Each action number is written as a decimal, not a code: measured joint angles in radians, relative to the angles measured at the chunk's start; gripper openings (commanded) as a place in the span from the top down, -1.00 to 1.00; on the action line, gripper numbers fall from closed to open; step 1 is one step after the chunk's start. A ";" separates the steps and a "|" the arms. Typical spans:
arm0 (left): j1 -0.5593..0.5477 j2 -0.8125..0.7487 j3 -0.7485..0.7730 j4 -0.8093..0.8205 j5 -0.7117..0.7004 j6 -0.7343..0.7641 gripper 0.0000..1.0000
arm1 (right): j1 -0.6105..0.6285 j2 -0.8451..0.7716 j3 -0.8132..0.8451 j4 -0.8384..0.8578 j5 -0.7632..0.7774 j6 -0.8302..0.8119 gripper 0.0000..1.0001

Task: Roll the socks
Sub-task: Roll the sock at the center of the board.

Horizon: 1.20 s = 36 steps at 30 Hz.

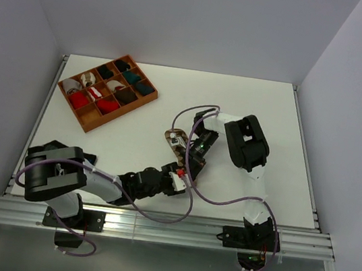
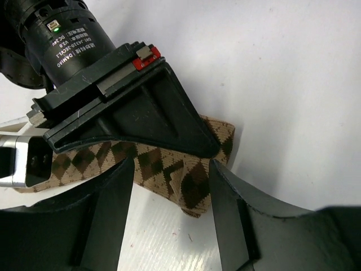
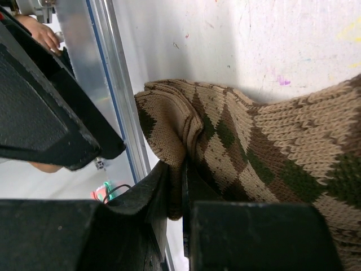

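A tan-and-brown argyle sock (image 1: pixel 176 143) lies mid-table between the two grippers. The right wrist view shows the right gripper (image 3: pixel 181 175) shut on a folded edge of this sock (image 3: pixel 254 141), with fabric pinched between its fingers. From above, the right gripper (image 1: pixel 185 155) sits on top of the sock. The left gripper (image 2: pixel 171 165) is open, its fingertips either side of the sock's near corner (image 2: pixel 194 189), with fabric between the fingers. In the top view the left gripper (image 1: pixel 176 176) is just in front of the sock.
A brown compartment tray (image 1: pixel 121 113) with several rolled socks stands at the back left. An aluminium rail (image 1: pixel 154 223) runs along the table's near edge. White walls close in the table's left, back and right sides. Loose arm cables (image 1: pixel 188 198) hang near the grippers.
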 measured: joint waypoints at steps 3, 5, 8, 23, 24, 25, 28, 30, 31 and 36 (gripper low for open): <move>0.034 0.000 0.006 -0.001 0.051 -0.024 -0.19 | -0.002 0.001 0.000 -0.001 0.000 0.002 0.90; 0.058 0.000 0.008 -0.003 0.093 -0.044 -0.18 | -0.002 0.001 0.000 -0.001 0.000 0.004 0.91; 0.093 0.001 0.020 -0.025 0.150 -0.072 -0.16 | -0.003 0.003 0.000 -0.001 0.000 0.009 0.91; 0.127 0.080 0.050 -0.074 0.297 -0.153 -0.09 | -0.008 0.004 0.000 -0.002 0.000 0.023 0.93; 0.132 0.090 0.053 -0.078 0.302 -0.156 -0.08 | -0.008 0.004 0.000 -0.002 0.000 0.024 0.94; 0.138 0.101 0.055 -0.084 0.307 -0.161 -0.07 | -0.008 0.004 0.000 -0.002 0.000 0.025 0.94; 0.153 0.120 0.063 -0.087 0.317 -0.174 0.00 | -0.008 0.004 -0.001 -0.001 0.000 0.026 0.94; 0.161 0.120 0.066 -0.089 0.323 -0.183 0.15 | -0.009 0.004 -0.002 -0.001 0.000 0.027 0.95; 0.164 0.120 0.069 -0.093 0.329 -0.187 0.23 | -0.010 0.004 -0.003 0.000 0.000 0.027 0.95; 0.178 0.136 0.116 -0.145 0.387 -0.230 0.85 | -0.019 0.004 -0.013 0.003 0.014 0.050 0.91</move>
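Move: The near end of the argyle sock lies about 5 cm below the left hand, roughly 1 cm ahead and 2 cm to its right. The right gripper, already pinching the sock, stands some 3 cm ahead and 3 cm right of the left hand; the sock's far end is about 16 cm ahead and 5 cm left. From the right hand, the near end lies about 2 cm back and 1 cm left, nearly level. The left hand sinks about 4 cm, tilts and closes, pinching the sock's near end beside the right gripper. ##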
